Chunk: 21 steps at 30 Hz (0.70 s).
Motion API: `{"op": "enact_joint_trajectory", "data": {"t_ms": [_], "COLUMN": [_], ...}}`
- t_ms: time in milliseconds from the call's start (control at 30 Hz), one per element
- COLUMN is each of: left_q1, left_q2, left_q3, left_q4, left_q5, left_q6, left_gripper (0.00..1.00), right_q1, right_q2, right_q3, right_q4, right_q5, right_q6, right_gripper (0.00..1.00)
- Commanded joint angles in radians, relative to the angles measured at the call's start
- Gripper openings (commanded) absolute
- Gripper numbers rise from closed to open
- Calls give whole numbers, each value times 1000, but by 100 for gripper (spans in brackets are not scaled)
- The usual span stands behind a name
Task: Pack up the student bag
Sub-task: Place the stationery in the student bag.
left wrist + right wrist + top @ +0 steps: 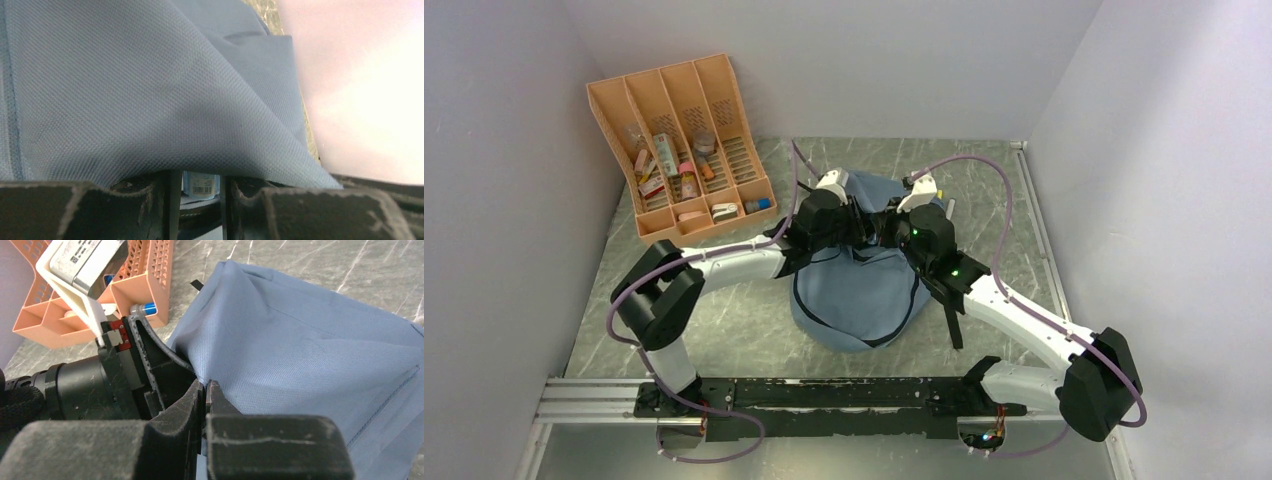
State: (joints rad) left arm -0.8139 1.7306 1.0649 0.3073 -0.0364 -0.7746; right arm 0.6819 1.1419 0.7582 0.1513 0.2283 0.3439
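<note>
The student bag [864, 290] is a soft grey-blue backpack lying mid-table, and its cloth fills the left wrist view [125, 90] and the right wrist view [300, 340]. Both grippers meet at its far top edge. My left gripper [854, 222] [197, 175] reaches under a raised fold of the fabric, shut on a small light-blue container with a barcode label [201, 184]. My right gripper [886, 225] [206, 385] is shut, pinching the edge of the bag's fabric and holding it up. The bag's inside is hidden.
An orange slotted organizer [679, 150] [145, 285] with several small items stands at the back left against the wall. Walls close in the left, back and right sides. The bag's black strap [952, 318] trails under the right arm.
</note>
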Motion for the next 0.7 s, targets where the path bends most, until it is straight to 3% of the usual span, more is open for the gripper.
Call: {"op": "enact_joint_trajectory", "data": {"t_ms": [0,400,533,667], "left_q1": [-1,-9,-8,-9], "left_q2": [38,75,41,-14], "left_q3": [87,104,81,38], "left_q4": [28,32,-7,-40], "left_q5": [-111,-13,-10,-20], "left_q6": [-23,-10,7,20], "left_gripper": [17,47,52,52], "right_q1": [7,7,6,7], "right_q2": [-44,-29,-23,-15], "right_q3": [15,13,14,15], "right_q4": [110,108,110,110], "right_q5": [-30,-28,-24,-16], "right_q6": [39,38,38,30], "right_gripper": [0,0,0,0]}}
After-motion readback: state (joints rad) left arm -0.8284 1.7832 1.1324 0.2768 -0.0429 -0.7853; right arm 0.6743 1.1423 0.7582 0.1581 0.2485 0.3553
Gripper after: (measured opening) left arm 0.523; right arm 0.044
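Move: My left hand already holds the light-blue stationery piece in the mouth of the student bag; the bag's inside, where it goes, lies about 2 cm ahead, 2 cm to the right and 4 cm below. The raised flap is some 5 cm above and 2 cm to the right; the markers lie about 7 cm ahead, 16 cm right, at table height. From my right hand, which pinches the flap, that inside is roughly 2 cm left and 9 cm down. I push my left hand about 2 cm right and slightly forward, deeper under the raised flap into the bag. Then I open its fingers by about a fifth of their full range to let go of the light-blue piece, easing back less than 1 cm at the end. My right hand stays almost in place and keeps the flap pinched up. ##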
